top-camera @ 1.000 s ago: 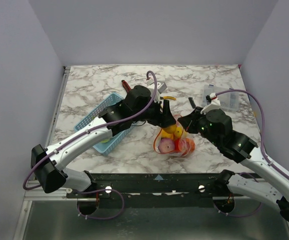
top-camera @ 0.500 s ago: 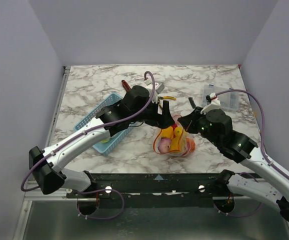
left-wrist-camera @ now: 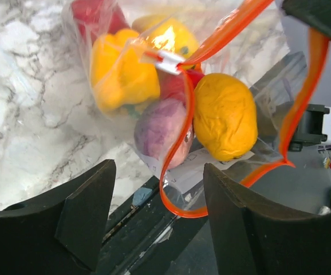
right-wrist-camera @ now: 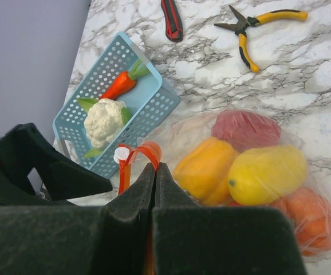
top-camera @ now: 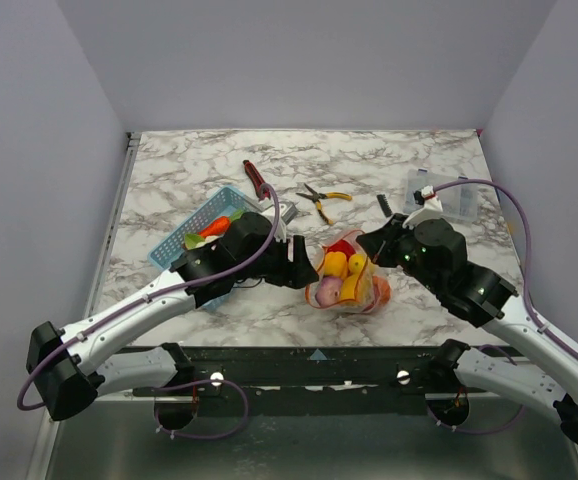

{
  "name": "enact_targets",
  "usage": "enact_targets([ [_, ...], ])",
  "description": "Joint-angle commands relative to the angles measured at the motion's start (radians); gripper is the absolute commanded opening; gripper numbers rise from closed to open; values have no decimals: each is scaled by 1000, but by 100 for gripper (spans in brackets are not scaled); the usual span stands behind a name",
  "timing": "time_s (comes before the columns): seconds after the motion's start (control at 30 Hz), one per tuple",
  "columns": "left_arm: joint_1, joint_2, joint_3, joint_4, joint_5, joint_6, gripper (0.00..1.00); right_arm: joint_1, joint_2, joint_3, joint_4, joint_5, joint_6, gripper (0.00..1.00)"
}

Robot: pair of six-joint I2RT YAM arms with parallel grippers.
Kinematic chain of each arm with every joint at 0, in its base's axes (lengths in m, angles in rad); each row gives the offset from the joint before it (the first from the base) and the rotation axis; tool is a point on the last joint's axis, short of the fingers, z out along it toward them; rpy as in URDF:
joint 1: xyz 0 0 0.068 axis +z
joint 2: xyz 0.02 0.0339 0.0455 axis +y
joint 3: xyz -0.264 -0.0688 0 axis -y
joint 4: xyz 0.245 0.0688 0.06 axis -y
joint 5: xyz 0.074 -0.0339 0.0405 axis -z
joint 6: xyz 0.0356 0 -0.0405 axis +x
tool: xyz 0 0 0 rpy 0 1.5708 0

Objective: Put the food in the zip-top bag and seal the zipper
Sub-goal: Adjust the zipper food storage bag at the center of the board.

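Observation:
The zip-top bag (top-camera: 349, 283) lies at the table's front middle and holds several toy foods: a yellow pepper (left-wrist-camera: 122, 71), a purple onion (left-wrist-camera: 162, 132), a yellow-orange fruit (left-wrist-camera: 225, 114) and a red one (right-wrist-camera: 245, 129). Its orange-red zipper (left-wrist-camera: 174, 192) loops open, with a white slider (left-wrist-camera: 168, 60). My right gripper (top-camera: 367, 243) is shut on the zipper strip (right-wrist-camera: 148, 152) at the bag's right side. My left gripper (top-camera: 304, 272) is open and empty, just left of the bag; its fingers (left-wrist-camera: 79, 212) stand wide apart. A carrot (right-wrist-camera: 119, 86) and a cauliflower (right-wrist-camera: 103, 119) lie in the basket.
A blue basket (top-camera: 194, 225) stands left of the bag, partly under my left arm. A red-handled knife (top-camera: 254, 178) and yellow-handled pliers (top-camera: 321, 198) lie behind the bag. A clear compartment box (top-camera: 447, 196) sits at the back right. The table's front edge is just below the bag.
My left arm has drawn back to the near left, away from the bag's top, uncovering the basket, knife and pliers. The right gripper has kept its hold on the zipper.

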Motion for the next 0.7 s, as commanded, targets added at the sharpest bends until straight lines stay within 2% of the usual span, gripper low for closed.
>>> enact_targets([
  [0.0, -7, 13, -61, 133, 67, -86, 65, 3, -19, 34, 7, 6, -9, 0],
  [0.13, -7, 52, -64, 158, 87, -93, 57, 4, -16, 44, -13, 1, -12, 0],
  [0.33, -8, 76, -71, 181, 97, -102, 37, 3, -19, 52, -39, 1, -23, 0],
  [0.4, -7, 80, -71, 183, 100, -102, 27, 3, -14, 59, -52, 1, -31, 0],
  [0.5, -7, 77, -62, 162, 83, -99, 3, 3, 0, 74, -79, -8, -54, 0],
  [0.53, -7, 75, -55, 151, 74, -96, 0, 3, 5, 79, -90, -17, -67, 0],
  [0.67, -7, 74, 17, 77, 56, -56, 0, 3, 25, 102, -125, -56, -117, 0],
])
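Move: The near-left stretch of the bag's orange zipper rim runs between the open left fingers, its pinch spot some 3 cm to the right, level fore-and-aft and 2 cm lower. From that hand the purple onion is about 5 cm right, 2 cm back; the orange-yellow fruit 9 cm right, 1 cm back; the yellow pepper 6 cm right, 5 cm ahead; all 5 to 7 cm lower. The right hand has that spot roughly 9 cm left, 5 cm back, 5 cm lower. Down first, a little over 2 cm, then about as far to the right: the left hand brings its open fingers over the near-left zipper rim, tips them slightly further down, and shuts them fully, pinching the thin rim between the tips. The right hand keeps its closed grip on the opposite rim, almost in place, rolling only slightly towards the end. ##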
